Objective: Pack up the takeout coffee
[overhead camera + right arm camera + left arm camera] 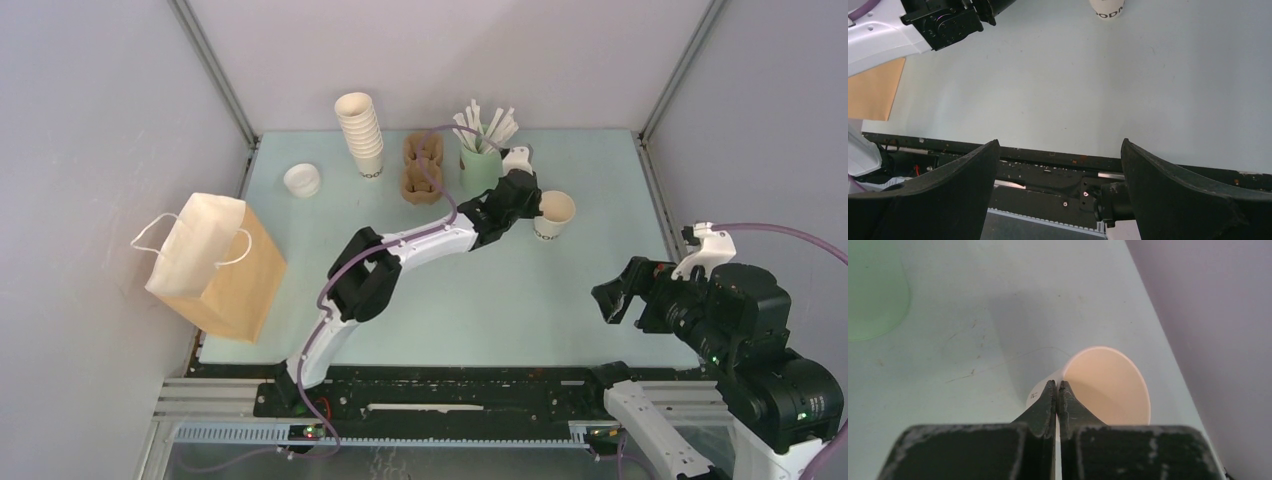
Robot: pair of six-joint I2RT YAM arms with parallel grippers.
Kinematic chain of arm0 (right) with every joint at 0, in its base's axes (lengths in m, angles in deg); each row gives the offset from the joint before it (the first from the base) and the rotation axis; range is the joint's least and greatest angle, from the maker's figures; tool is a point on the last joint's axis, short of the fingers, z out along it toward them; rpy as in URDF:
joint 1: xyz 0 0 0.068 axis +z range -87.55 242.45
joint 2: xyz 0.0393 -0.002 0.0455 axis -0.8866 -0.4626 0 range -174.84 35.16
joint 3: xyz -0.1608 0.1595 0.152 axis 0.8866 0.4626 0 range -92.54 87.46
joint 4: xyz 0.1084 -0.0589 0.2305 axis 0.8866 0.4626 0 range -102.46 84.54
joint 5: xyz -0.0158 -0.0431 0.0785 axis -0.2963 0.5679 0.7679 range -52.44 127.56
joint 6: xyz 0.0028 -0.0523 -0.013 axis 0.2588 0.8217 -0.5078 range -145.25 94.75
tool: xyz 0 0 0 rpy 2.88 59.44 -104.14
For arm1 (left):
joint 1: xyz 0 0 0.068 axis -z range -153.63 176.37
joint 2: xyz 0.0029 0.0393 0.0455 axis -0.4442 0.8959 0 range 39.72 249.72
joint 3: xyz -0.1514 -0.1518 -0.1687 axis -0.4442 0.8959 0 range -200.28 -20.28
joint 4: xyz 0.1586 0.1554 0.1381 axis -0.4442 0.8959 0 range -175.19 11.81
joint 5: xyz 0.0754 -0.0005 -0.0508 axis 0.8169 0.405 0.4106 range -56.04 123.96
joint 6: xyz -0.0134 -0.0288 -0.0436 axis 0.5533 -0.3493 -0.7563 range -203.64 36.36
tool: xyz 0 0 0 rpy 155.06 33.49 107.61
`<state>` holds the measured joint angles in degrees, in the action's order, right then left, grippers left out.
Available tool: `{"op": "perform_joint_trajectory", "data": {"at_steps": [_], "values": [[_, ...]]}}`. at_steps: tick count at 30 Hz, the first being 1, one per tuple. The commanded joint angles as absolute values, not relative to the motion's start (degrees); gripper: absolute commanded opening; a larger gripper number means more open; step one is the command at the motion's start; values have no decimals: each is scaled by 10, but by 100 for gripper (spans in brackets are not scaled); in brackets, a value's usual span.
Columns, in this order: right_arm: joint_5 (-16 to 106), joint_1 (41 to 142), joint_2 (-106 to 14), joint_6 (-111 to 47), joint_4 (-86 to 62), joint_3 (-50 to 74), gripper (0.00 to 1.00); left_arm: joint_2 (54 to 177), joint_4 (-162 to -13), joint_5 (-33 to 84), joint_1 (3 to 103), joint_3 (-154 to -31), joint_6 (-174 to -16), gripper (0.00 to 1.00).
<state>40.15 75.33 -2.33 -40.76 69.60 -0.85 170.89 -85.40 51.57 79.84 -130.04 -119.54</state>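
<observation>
The takeout coffee cup, cream-white with its mouth open upward, stands at the right of the table's middle. Its white round lid lies apart at the back left. My left gripper reaches over to the cup's left rim. In the left wrist view the cup sits just past the left gripper, whose jaws are pressed together astride the rim, one finger outside the wall and one inside. My right gripper hangs open near the front right edge, nothing between its fingers; in its own view the right gripper frames the table's front rail.
A tall stack of nested cups, brown cup carriers and a pale green cup of white sticks stand along the back. A brown paper bag with white handles stands open at the left edge.
</observation>
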Motion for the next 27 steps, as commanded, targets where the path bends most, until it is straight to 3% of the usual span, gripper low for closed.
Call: {"op": "perform_joint_trajectory", "data": {"at_steps": [1, 7, 21, 24, 27], "values": [[378, 757, -31, -391, 697, -23, 100, 1723, -877, 512, 807, -1354, -1213, 0], [383, 757, -34, -392, 683, -8, 100, 1754, -838, 501, 808, -1404, -1207, 3], [385, 757, -28, -406, 689, -10, 100, 1765, -829, 481, 809, -1390, -1202, 2], [388, 758, -28, -406, 689, -10, 100, 1750, -823, 483, 809, -1380, -1194, 20], [390, 757, -28, -405, 684, -8, 100, 1707, -795, 489, 806, -1361, -1191, 46]]}}
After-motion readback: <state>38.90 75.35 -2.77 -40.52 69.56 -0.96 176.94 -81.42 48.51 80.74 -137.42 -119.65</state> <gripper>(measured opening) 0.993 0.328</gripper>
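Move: The left hand holds a paper cup by its rim, the cup's middle some 4 cm to the right, 1 cm ahead and 4 cm below. The empty table spot for it lies about 6 cm right, level in reach and 11 cm below. The green straw jar stands roughly 13 cm ahead and 11 cm left, the brown cup carrier 18 cm ahead and 26 cm left. From the right hand that spot is about 31 cm ahead, 1 cm left and 31 cm below. Still pinching the cup's near-left wall, the left hand carries it about 2.5 cm to the right with a slight rise, then lowers it roughly 3 cm onto the bare table in front and to the right of the straw jar. At the bottom the fingers part to about a third open and let go of the rim, one left inside the cup and one outside. ##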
